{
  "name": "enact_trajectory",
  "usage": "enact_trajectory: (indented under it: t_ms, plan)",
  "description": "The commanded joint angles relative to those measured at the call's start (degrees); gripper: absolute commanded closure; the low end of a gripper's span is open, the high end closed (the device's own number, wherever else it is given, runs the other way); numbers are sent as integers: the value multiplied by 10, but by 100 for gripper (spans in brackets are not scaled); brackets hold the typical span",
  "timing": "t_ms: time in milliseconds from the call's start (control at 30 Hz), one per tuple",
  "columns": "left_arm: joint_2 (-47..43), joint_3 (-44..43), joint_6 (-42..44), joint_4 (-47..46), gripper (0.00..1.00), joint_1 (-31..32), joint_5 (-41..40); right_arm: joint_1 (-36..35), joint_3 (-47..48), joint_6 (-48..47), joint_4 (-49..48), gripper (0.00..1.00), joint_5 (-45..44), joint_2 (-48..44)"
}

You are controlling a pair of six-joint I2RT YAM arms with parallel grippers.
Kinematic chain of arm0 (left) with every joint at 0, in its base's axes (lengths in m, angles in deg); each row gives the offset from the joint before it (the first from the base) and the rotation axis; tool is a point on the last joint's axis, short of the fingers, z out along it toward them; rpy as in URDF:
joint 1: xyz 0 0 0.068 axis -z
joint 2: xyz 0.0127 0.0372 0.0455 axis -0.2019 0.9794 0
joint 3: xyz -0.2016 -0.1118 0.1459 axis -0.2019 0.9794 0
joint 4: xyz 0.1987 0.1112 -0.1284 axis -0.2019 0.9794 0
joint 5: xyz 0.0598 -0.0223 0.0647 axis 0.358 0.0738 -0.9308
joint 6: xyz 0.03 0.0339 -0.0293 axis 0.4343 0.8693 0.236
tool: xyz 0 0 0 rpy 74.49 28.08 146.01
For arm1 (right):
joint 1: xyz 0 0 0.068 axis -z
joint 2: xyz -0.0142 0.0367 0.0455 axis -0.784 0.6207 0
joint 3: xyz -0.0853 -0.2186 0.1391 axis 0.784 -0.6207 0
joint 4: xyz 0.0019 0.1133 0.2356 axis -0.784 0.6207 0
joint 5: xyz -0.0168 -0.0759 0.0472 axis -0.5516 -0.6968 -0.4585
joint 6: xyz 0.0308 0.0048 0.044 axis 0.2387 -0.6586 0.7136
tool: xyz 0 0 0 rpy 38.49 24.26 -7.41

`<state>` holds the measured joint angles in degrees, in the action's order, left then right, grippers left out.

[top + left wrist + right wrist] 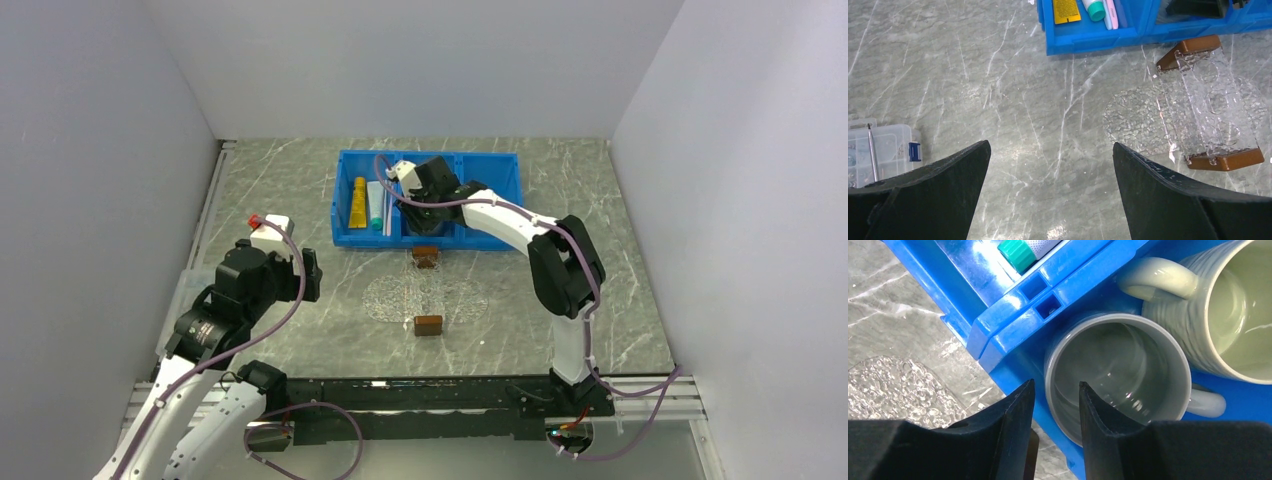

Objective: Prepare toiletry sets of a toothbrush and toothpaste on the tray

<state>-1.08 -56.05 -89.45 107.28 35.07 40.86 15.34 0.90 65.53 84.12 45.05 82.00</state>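
Observation:
The clear tray [425, 297] lies mid-table with a brown block handle at each end and nothing on it; it also shows in the left wrist view [1208, 110]. A yellow-orange toothpaste [358, 202], a white toothpaste with a teal cap [1094, 9] and a pale pink toothbrush [1111, 12] lie in the left compartment of the blue bin [500, 170]. My right gripper [1056, 382] is open over the bin's middle compartment. It straddles the rim of a grey mug [1128, 365], one finger inside and one outside. My left gripper [1050, 144] hangs wide open over bare table, left of the tray.
A pale green ribbed mug [1233, 310] stands beside the grey one in the bin. A small clear plastic box [883, 150] sits on the table at the left. Walls close the table on three sides.

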Motion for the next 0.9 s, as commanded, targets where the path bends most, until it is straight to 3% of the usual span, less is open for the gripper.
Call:
enact_trajectory:
  t_ms: [0, 400, 667, 867]
  plan:
    - [3, -6, -3, -6, 1, -4, -8, 1, 17, -7, -33, 62, 9, 1]
    - [4, -6, -2, -6, 1, -7, -6, 1, 28, -6, -26, 73, 10, 20]
    - [4, -5, -2, -8, 1, -8, -3, 1, 31, -1, -22, 100, 15, 17]
    - [6, -6, -2, -9, 0, -10, -1, -1, 31, 0, -26, 100, 0, 6]
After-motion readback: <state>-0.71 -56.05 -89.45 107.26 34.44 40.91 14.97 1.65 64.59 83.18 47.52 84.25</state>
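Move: The grey mug's middle lies roughly 3 cm ahead of the right hand, 3 cm to its right and 5 cm below, so the hand is over its near-left rim. The green mug stands some 7 cm beyond the grey one and 2 cm farther right. From this hand the white toothpaste lies about 5 cm ahead and 7 cm left, the clear tray about 12 cm back and 4 cm right. The grey mug is some 21 cm ahead of the left hand, 24 cm right and 17 cm below. Lower the right gripper a little over 1 cm so that its half-open fingers straddle the near-left rim of the grey mug, one finger inside and one outside. Close them from early on until they pinch the wall, drifting about 1 cm left towards the blue divider as they tighten, the wrist turning only slightly, then hold there. ##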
